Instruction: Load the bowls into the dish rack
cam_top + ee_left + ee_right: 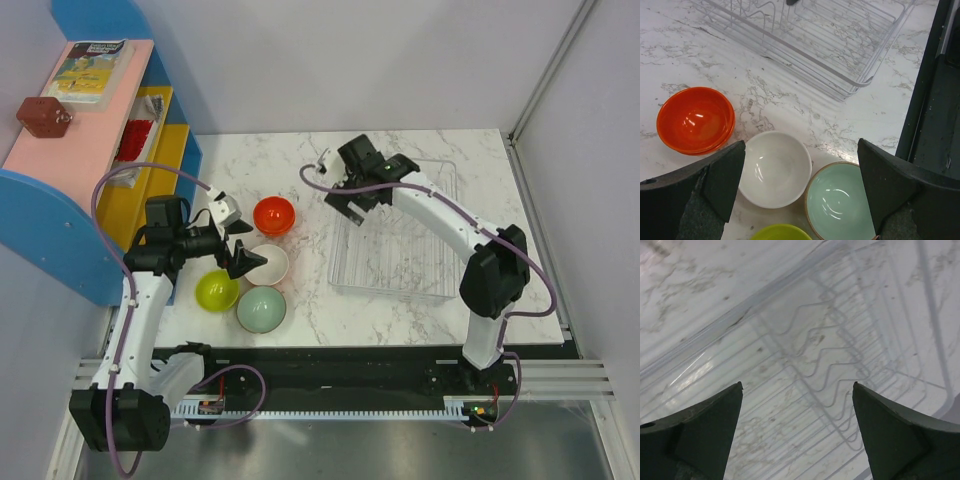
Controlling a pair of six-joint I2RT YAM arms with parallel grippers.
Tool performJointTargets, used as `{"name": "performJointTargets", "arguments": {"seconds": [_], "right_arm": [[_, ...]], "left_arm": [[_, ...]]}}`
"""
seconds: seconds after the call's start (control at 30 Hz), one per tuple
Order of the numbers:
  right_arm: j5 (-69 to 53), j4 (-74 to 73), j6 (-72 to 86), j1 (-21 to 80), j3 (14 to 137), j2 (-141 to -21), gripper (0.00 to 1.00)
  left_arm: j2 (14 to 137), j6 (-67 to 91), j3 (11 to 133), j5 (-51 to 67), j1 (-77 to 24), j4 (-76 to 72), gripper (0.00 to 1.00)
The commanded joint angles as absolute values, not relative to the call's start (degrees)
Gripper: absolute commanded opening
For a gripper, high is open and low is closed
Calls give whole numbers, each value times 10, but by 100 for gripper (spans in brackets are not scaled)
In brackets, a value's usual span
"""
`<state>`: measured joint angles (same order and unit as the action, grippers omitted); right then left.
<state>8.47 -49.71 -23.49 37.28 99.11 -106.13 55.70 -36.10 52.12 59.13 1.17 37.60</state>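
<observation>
Four bowls sit in a cluster on the marble table left of centre. They are a red-orange bowl (pixel 273 214) (pixel 695 120) that looks nested on a second one, a white bowl (pixel 268 264) (pixel 775 169), a lime-yellow bowl (pixel 217 290) (pixel 782 233) and a pale grey-green bowl (pixel 261 309) (pixel 840 200). My left gripper (pixel 232 238) (pixel 801 142) hovers open above the white and grey-green bowls and holds nothing. The clear dish rack (pixel 400 240) (pixel 815 40) (pixel 830 355) lies to the right, with no bowls in it. My right gripper (pixel 348 203) (pixel 797 385) hangs open over the rack's far left part.
A blue, pink and yellow shelf unit (pixel 90 150) stands along the left edge of the table, with a book and a brown object on top. A black rail (pixel 350 375) runs along the near edge. White walls close in the back and right.
</observation>
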Motion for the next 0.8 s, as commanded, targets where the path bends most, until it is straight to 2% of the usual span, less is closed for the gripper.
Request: {"name": "performJointTargets", "arguments": {"seconds": [0.0, 0.13, 0.37, 0.77], "right_arm": [[184, -409, -187, 326, 1055, -1120, 98], [215, -380, -170, 311, 1115, -1186, 98], [177, -376, -140, 311, 1225, -1271, 98], [98, -356, -117, 326, 1260, -1314, 98]], "left_arm": [[562, -377, 522, 617, 15, 372, 100], [564, -379, 522, 616, 16, 371, 100], [571, -383, 518, 616, 15, 371, 100], [577, -384, 518, 623, 16, 372, 100]]}}
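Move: My right hand hangs open over the left part of the dish rack. The far stretch of the rack's left rail lies about 15 cm ahead, 4 cm left and 5 cm lower; the rack's middle is level with me, 11 cm right. The orange bowl sits 6 cm ahead and 18 cm left, the white bowl 6 cm back and 20 cm left. From my left hand that rail stretch is roughly 24 cm ahead, 22 cm right. I sweep my right hand forward about 14 cm over the rack towards its far-left corner, first veering some 3 cm right and a touch up, then sinking about 4 cm and easing back left towards the left rail. The wrist turns some 20 degrees clockwise and tips the fingers more forward; they stay wide open, close by the rail, though contact can't be seen. ##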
